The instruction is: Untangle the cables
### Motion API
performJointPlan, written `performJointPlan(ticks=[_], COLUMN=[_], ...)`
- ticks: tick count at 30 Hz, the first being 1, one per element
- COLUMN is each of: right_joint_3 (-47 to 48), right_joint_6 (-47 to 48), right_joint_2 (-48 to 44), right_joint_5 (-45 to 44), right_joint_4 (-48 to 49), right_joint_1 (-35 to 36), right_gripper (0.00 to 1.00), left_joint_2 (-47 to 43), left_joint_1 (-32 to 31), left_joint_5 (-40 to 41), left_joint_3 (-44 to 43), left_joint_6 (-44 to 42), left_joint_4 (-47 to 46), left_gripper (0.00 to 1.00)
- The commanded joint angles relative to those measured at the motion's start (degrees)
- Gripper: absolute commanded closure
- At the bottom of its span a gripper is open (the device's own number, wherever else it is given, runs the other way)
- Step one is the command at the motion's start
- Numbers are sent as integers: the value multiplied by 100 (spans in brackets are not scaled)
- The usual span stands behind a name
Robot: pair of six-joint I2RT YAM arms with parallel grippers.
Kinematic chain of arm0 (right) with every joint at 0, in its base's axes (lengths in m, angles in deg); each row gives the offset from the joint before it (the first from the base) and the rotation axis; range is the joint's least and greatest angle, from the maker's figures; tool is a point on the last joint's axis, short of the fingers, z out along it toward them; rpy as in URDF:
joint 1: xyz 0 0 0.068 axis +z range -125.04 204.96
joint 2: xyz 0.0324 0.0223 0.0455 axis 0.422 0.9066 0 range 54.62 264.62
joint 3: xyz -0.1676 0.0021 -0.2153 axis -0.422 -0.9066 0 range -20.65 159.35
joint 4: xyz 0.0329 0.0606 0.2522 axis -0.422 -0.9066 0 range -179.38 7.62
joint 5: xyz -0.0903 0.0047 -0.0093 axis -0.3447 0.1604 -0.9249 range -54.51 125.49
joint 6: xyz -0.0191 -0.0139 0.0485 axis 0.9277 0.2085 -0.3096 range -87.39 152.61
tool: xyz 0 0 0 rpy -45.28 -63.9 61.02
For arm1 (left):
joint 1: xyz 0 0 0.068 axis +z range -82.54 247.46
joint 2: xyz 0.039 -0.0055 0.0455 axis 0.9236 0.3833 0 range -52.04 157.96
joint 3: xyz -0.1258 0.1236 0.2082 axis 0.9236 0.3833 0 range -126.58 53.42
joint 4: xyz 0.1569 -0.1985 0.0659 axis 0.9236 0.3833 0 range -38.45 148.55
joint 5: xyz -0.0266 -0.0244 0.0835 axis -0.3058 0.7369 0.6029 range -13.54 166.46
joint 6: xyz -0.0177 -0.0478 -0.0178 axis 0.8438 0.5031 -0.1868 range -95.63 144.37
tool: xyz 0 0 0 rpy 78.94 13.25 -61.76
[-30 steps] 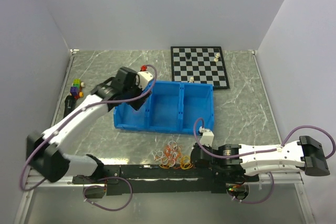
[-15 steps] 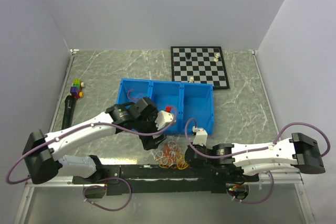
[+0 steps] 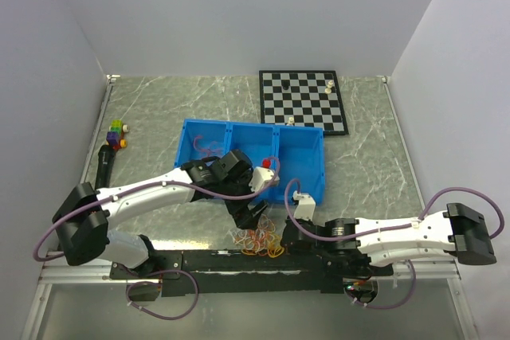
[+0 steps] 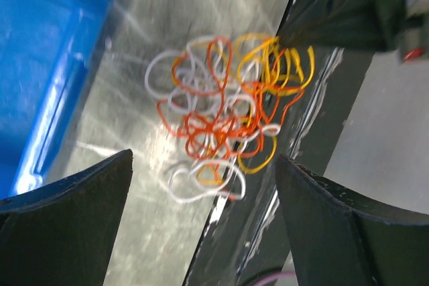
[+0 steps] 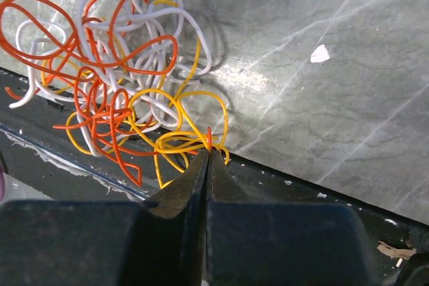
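The cables (image 3: 260, 238) are a small tangle of orange, white and yellow loops lying at the table's near edge, partly over the black rail. In the left wrist view the cables (image 4: 224, 115) lie just beyond my left gripper (image 4: 204, 160). That left gripper (image 3: 249, 214) hovers open above them, its wide-apart fingers (image 4: 74, 212) touching nothing. My right gripper (image 3: 288, 236) is at the clump's right side. In its wrist view the right gripper (image 5: 208, 152) is shut on yellow loops and an orange strand of the cables (image 5: 114, 65).
A blue bin (image 3: 299, 166) with three compartments stands just behind the clump, with a thin pink loop (image 3: 201, 146) in its left one. A chessboard (image 3: 303, 99) with a few pieces lies at the back right. Coloured blocks (image 3: 117, 134) and a black stick (image 3: 103, 166) lie at the left.
My left arm has swung from the bin's far left corner over the bin to the near side above the cables. The right gripper stayed shut at the clump, shifting slightly left.
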Motion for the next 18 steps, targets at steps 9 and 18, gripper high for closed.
performJointPlan(ticks=[9, 18], right_joint_3=[-151, -256], right_joint_6=[-95, -105], right_joint_2=[-197, -250], right_joint_5=[-144, -100], right_joint_4=[81, 221], right_joint_1=[61, 61], right_gripper=[100, 100], left_joint_2=[296, 524], left_joint_1=[-73, -73], left_joint_5=[-180, -215], left_joint_3=[429, 60], left_joint_6=[492, 465], left_joint_4=[-955, -850], left_gripper=[28, 77])
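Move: The orange loops on the left side of the cable tangle lie almost under the left hand, level fore and aft, about 1 cm to its right and 4 cm below. The yellow coil is roughly 8 cm to the right of the left hand and 4 cm nearer the base, some 5 cm lower; the blue box's middle is about 19 cm ahead and 1 cm left. From the right hand, the orange loops lie about 9 cm left and 5 cm ahead. Down to the orange loops go the left hand's open fingers, sinking about 3 cm with a slight slide to the right and hardly any wrist turn, then holding that height while they close around the strands to about a third open. The right hand stays in place, shut, still pinching the strands by the yellow coil. ##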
